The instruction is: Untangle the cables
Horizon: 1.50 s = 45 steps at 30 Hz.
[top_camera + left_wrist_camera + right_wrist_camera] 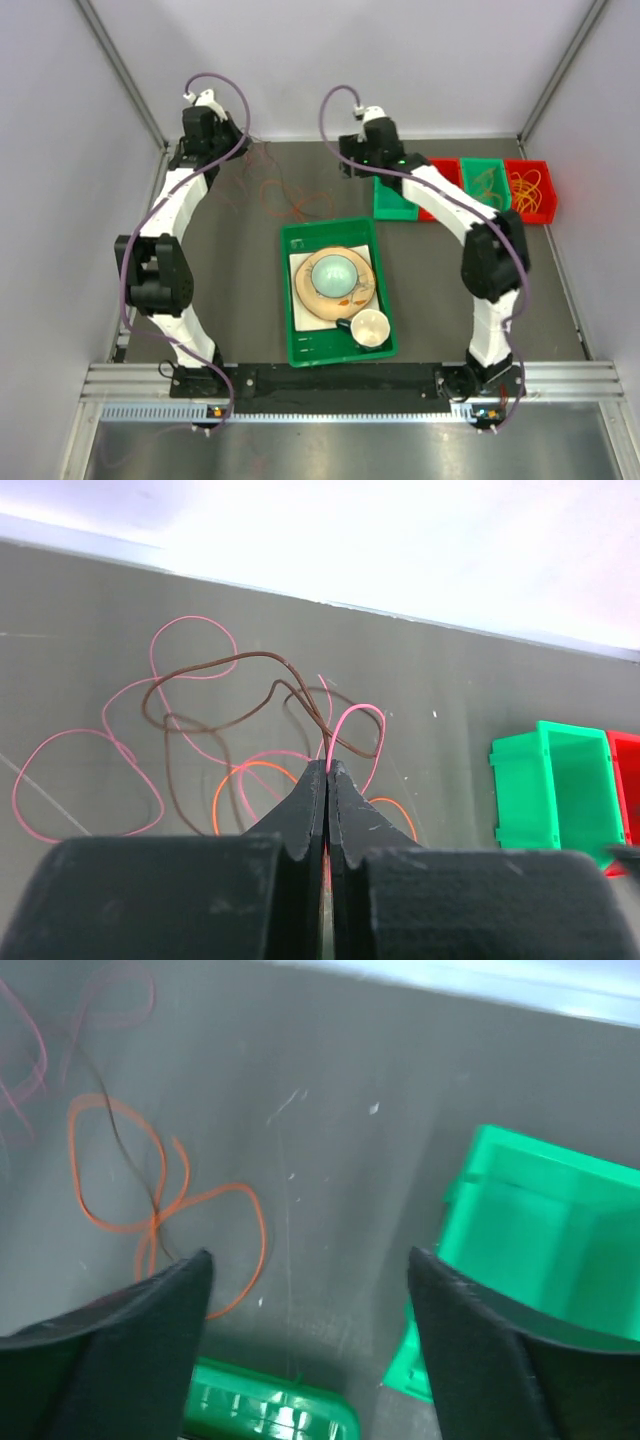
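The cables [240,720] lie in a loose tangle of pink, brown and orange loops on the dark table, at the back left in the top view [285,195]. My left gripper [328,766] is shut on a pink cable [352,720], which arches up out of its tips just above the tangle. My right gripper [310,1258] hangs open over bare table with nothing between its fingers. An orange cable [150,1185], crossed by a thin dark one, lies to the left of its left finger [190,1280].
A green tray [292,300] holds a plate, a bowl and a cup at mid-table; its rim [270,1400] lies just below my right gripper. Small green and red bins [480,185] stand at the back right, the nearest green bin [540,1220] beside my right finger.
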Each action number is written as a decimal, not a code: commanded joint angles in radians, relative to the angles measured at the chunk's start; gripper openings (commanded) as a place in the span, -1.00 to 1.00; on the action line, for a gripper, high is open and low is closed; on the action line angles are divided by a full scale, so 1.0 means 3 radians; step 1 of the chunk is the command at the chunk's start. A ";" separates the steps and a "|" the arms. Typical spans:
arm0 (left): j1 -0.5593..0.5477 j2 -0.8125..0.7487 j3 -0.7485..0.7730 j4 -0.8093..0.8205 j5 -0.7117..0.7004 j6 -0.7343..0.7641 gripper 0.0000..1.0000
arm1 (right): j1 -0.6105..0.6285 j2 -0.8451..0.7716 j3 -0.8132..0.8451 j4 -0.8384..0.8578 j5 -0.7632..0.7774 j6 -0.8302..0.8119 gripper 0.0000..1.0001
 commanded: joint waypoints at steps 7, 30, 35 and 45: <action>0.0055 0.0011 0.0092 0.0045 0.0074 -0.0027 -1.00 | 0.0271 0.1382 0.1505 -0.0817 -0.0218 -0.0474 0.46; 0.0060 0.0037 -0.0036 0.0168 0.0228 -0.0027 -1.00 | 0.0389 0.2108 0.2049 -0.0961 -0.0112 -0.0504 0.22; 0.0060 0.0006 -0.0056 0.0163 0.0223 -0.0002 -1.00 | 0.0394 0.2180 0.2106 -0.0936 -0.0065 -0.0438 -0.06; 0.0085 -0.0024 -0.0077 0.0148 0.0217 0.0019 -1.00 | 0.0394 0.2109 0.2080 -0.0859 -0.0101 -0.0341 -1.00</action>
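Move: The right hand, open and empty, has the right-hand loop of the orange cable about 9 cm to its left, 3 cm farther out and some 18 cm below. The spot where the brown cable crosses the orange one lies some 8 cm left of that loop; the nearest green bin is about 7 cm ahead and 6 cm right of the hand, and the green tray's middle roughly 20 cm back and 7 cm left. From the left hand the loop is about 23 cm right, 2 cm back and 22 cm down. The right fingers end up pinching the orange cable at its right-hand loop. To get there the hand sinks some 17 cm while swinging about 9 cm left and slightly forward, the wrist tipping down around 15 degrees and turning a little counter-clockwise; the fingers narrow on the way, pause low over the cable, then shut. The left hand stays almost still, keeping its pinch on the raised brown and pink cables. ##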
